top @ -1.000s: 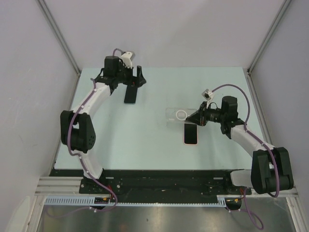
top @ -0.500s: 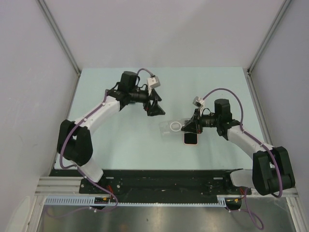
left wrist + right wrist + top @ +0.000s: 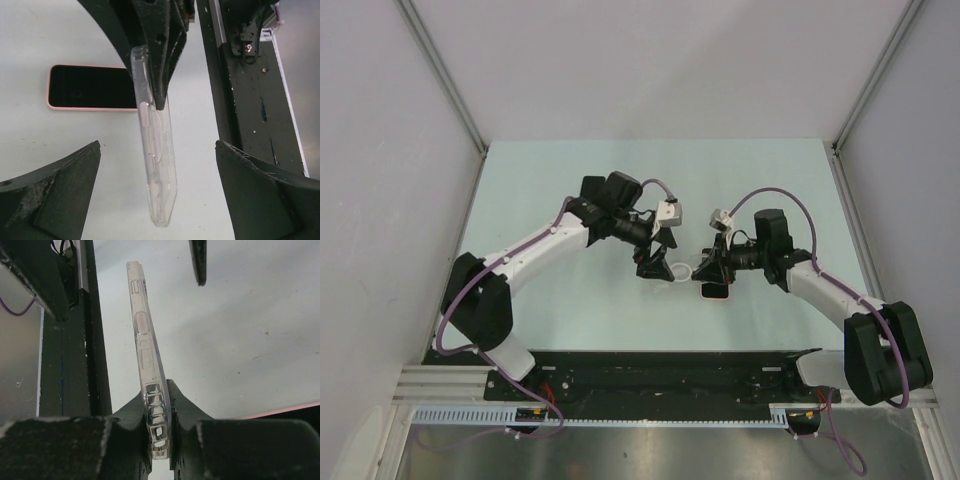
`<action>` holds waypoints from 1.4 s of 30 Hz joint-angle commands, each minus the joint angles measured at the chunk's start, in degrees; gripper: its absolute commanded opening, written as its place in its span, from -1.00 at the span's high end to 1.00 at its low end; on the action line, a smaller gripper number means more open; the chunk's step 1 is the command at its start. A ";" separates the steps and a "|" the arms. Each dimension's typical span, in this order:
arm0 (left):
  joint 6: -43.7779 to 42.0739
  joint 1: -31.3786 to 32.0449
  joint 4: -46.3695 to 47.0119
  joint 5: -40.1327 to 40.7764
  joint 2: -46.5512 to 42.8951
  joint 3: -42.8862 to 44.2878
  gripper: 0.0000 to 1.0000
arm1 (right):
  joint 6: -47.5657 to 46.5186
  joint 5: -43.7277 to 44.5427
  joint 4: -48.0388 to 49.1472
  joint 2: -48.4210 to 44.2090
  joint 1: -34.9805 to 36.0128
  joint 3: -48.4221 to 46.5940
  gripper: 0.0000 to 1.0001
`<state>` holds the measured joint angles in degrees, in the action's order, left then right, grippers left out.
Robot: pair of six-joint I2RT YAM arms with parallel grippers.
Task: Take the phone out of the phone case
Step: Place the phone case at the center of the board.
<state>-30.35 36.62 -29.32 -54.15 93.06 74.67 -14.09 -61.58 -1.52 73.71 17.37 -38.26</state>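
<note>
The clear phone case [image 3: 145, 340] stands on edge above the table, pinched at one end by my right gripper [image 3: 161, 440], which is shut on it. The case's free end [image 3: 159, 200] hangs between the wide-open fingers of my left gripper [image 3: 157, 145], touching neither finger. The phone [image 3: 92, 93], pink-edged with a black screen, lies flat on the table, out of the case. From above, the left gripper [image 3: 658, 262] and right gripper [image 3: 705, 268] face each other across the case [image 3: 680, 270], with the phone [image 3: 713, 291] just below the right gripper.
A black rail [image 3: 650, 365] runs along the table's near edge, also seen as the black rail [image 3: 250, 100] beside the case. Grey walls enclose the pale green table [image 3: 570, 170] on three sides.
My left arm has swung from the far left of the table to the centre, bringing its open fingers around the case's free end. My right gripper has carried the case slightly toward the table's near edge.
</note>
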 commanded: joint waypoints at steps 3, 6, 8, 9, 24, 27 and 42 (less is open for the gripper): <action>-6.13 3.37 -4.78 3.43 0.02 -0.23 -1.00 | -4.54 2.78 -2.08 0.03 2.05 0.12 0.93; -6.30 4.25 -5.48 4.23 0.46 -0.23 -0.95 | -4.90 3.31 -2.17 0.03 2.50 0.12 0.93; -6.22 4.60 -5.66 4.75 1.07 -0.14 -0.84 | -5.25 4.01 -2.35 0.03 2.76 0.12 0.92; -6.13 4.69 -5.75 5.28 1.34 0.03 -0.79 | -5.34 4.19 -2.44 0.20 2.76 0.12 0.92; -3.23 5.65 -5.75 7.04 6.17 2.84 0.00 | -6.39 5.86 -2.70 0.47 3.73 0.12 0.92; -2.96 5.65 -5.66 6.87 6.52 3.20 0.16 | -6.39 5.95 -2.70 0.56 3.90 0.12 0.92; -2.79 6.44 -5.75 7.74 7.93 3.72 0.76 | -7.18 6.65 -3.14 0.91 4.43 0.12 0.92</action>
<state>-32.36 42.19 -34.68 -45.19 100.49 76.34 -20.16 -54.94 -5.21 74.41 21.30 -38.26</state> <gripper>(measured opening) 0.226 0.152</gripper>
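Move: The clear phone case, on edge and held by its right end in the right gripper, has its middle about 5 cm to the left hand's right, 1 cm back and 5 cm below. From the right hand that middle is some 5 cm to the left, level fore and aft, and 2 cm lower. The pink-rimmed phone lies on the board about 6 cm ahead, 5 cm right and 12 cm below the right hand. The left fingers come to pinch the left part of the clear case: the open hand first eases back a little, then sinks about 6 cm over it in all, fingers tipping some 10 degrees further down while they close from wide open. The right gripper keeps its pinch on the other end and lowers the case about 2 cm. ##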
